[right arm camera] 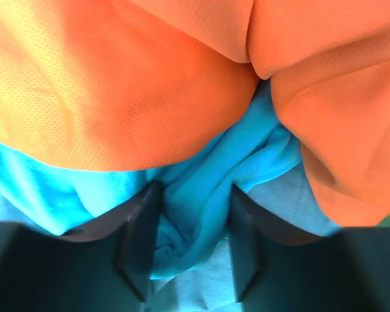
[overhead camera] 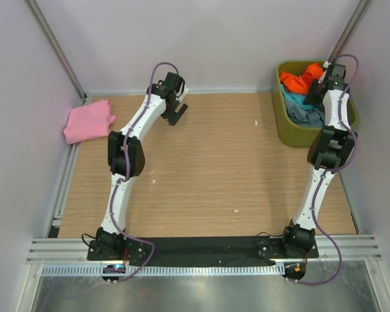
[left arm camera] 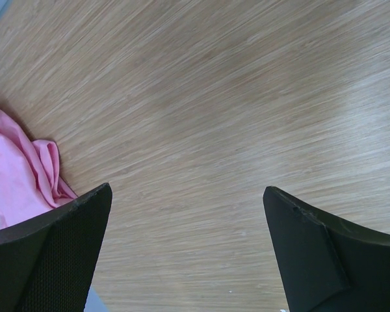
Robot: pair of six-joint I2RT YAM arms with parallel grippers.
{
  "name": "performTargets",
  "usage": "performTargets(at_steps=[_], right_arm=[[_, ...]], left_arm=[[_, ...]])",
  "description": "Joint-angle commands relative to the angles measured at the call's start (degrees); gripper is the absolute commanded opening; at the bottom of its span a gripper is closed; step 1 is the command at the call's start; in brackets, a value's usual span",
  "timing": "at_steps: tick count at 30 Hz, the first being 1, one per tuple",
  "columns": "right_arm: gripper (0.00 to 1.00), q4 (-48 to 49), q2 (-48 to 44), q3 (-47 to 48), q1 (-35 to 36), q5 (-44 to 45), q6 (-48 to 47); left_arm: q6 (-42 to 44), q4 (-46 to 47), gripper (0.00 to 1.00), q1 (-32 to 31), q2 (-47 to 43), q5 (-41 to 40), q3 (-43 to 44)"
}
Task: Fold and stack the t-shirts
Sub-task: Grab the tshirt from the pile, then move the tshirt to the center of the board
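Observation:
A pink t-shirt (overhead camera: 88, 121) lies folded at the table's far left, and its edge (left arm camera: 13, 175) shows in the left wrist view. My left gripper (overhead camera: 177, 112) (left arm camera: 187, 188) hangs open over bare wood right of it, holding nothing. An orange t-shirt (overhead camera: 299, 79) (right arm camera: 117, 84), a turquoise t-shirt (overhead camera: 292, 99) (right arm camera: 240, 149) and a grey-blue one (overhead camera: 305, 116) (right arm camera: 283, 195) are heaped in the bin. My right gripper (overhead camera: 315, 94) (right arm camera: 195, 195) reaches down into that heap. A bunched fold of the turquoise cloth fills the gap between its fingers.
The olive-green plastic bin (overhead camera: 283, 123) stands at the table's far right corner. White walls close the table in at the back and on both sides. Metal rails run along the left edge (overhead camera: 65, 182) and the near edge.

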Motion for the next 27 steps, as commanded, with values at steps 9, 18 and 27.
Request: performTargets(at_steps=[9,18,27], right_arm=[[0.12,0.71,-7.65,-0.26,1.10,-3.79,-1.85],[0.10,1.67,-23.38,-4.73,5.49,-0.62,-13.96],[0.03,7.83,-39.04,-11.79,13.48,5.97,-16.53]], left_arm=[[-1.43,2.92,0.99,-0.26,-1.43,-1.23,0.07],[-0.91,12.07,0.99,-0.09,-11.35,6.05,-5.02],[-10.21,11.74,1.00,5.01,-27.43,17.04,-20.58]])
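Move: The blue t-shirt lies bunched in the green bin, its middle some 3 cm to the right gripper's left, level fore and aft and about 2 cm below; a fold already sits between the half-open fingertips. The orange t-shirt is roughly 6 cm ahead and 4 cm left of this gripper, the grey-blue one about 7 cm back and 4 cm left, a little lower. From the left gripper, the blue t-shirt lies around 46 cm right and 6 cm ahead. Close the right fingers the rest of the way on the blue fold in place, then keep the pinch and pull up ever faster, some 26 cm, swinging about 11 cm left and drawing back as you climb, while the fingertips tilt up and the hand turns counter-clockwise. Raise the empty, open left gripper about 8 cm, drawing back slightly. ##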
